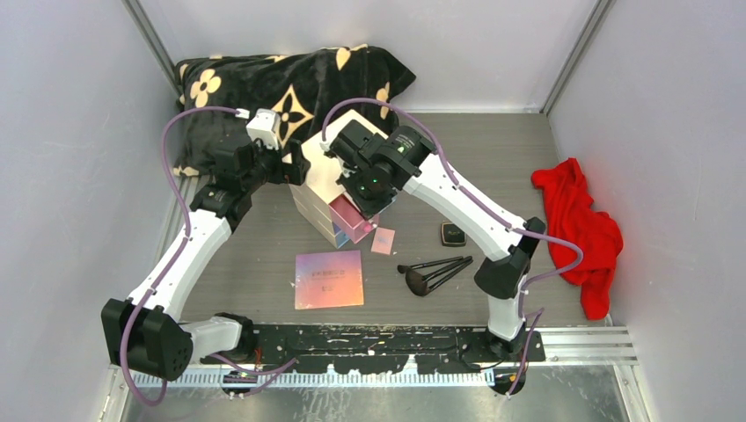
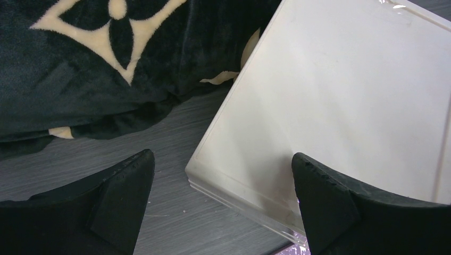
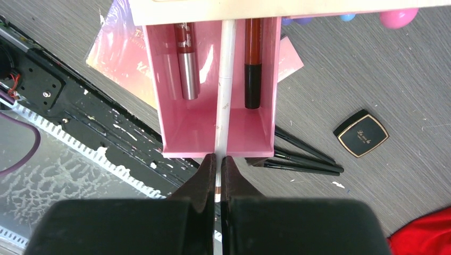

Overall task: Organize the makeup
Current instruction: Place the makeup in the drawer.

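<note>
My right gripper (image 3: 218, 158) is shut on a thin white stick (image 3: 225, 79). The stick reaches forward over the middle of the open pink drawer (image 3: 183, 133) of the cream box (image 1: 330, 163). A red and silver tube (image 3: 186, 58) and a red-black stick (image 3: 252, 58) lie in the drawer. The iridescent palette (image 1: 329, 279), tiny pink compact (image 1: 383, 240), black compact (image 1: 453, 234) and black-handled brushes (image 1: 435, 272) lie on the table in front of the box. My left gripper (image 2: 222, 156) is open, its fingers either side of the box's corner (image 2: 340, 95). In the top view the left gripper (image 1: 295, 167) is at the box's left side.
A black blanket with cream flowers (image 1: 281, 88) lies bunched behind the box, against the back wall. A red cloth (image 1: 581, 233) lies at the right. Grey walls close in both sides. The black base rail (image 1: 378, 338) runs along the near edge.
</note>
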Motion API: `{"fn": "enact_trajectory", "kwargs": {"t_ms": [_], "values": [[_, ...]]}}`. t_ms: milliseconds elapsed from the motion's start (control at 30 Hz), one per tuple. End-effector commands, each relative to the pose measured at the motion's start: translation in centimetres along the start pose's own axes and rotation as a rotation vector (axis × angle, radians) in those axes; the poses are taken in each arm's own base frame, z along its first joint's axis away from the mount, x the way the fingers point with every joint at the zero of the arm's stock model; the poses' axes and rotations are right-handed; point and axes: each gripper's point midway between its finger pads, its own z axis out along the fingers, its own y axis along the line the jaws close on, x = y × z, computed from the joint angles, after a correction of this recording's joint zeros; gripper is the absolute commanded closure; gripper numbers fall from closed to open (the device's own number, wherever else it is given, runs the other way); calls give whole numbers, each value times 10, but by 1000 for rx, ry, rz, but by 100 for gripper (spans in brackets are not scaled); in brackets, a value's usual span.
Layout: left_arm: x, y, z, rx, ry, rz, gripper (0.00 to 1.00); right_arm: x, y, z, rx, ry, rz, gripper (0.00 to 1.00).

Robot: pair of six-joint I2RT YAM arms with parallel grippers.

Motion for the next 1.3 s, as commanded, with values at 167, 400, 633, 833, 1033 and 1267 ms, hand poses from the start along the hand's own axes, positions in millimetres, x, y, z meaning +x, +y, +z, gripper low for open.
{"fn": "enact_trajectory", "kwargs": {"t_ms": [167, 400, 633, 833, 1033, 1267], "values": [[-4, 0, -2, 1, -12, 15, 0, -18, 1, -9, -18, -63, -7, 87], [-5, 0, -3, 0, -14, 17, 0, -32, -2, -19, -2, -121, 3, 72], [-4, 1, -3, -3, -12, 17, 0, -41, -9, -34, 27, -189, 9, 66], [-4, 2, -2, -8, -8, 18, 0, -38, -38, -55, 173, -257, 40, 66], [-1, 5, -3, -24, 0, 23, 0, -16, -47, -62, 173, -350, 76, 67], [-2, 6, -5, -31, -3, 29, 0, 16, -40, -44, 87, -378, 86, 67]]}}
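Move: The right hand already holds the white pencil over the open pink drawer, whose middle is about 2 cm ahead, 3 cm left and 5 cm below. At table height, some 20 cm down, the pink card is 6 cm back and 3 cm right, the palette 15 cm back and 9 cm left, and the black compact 4 cm back and 19 cm right. From the left hand, the drawer is roughly 11 cm back, 11 cm right and 6 cm lower. Right fingers open off the white pencil, then lift and swing about 8 cm right, away from the drawer. ##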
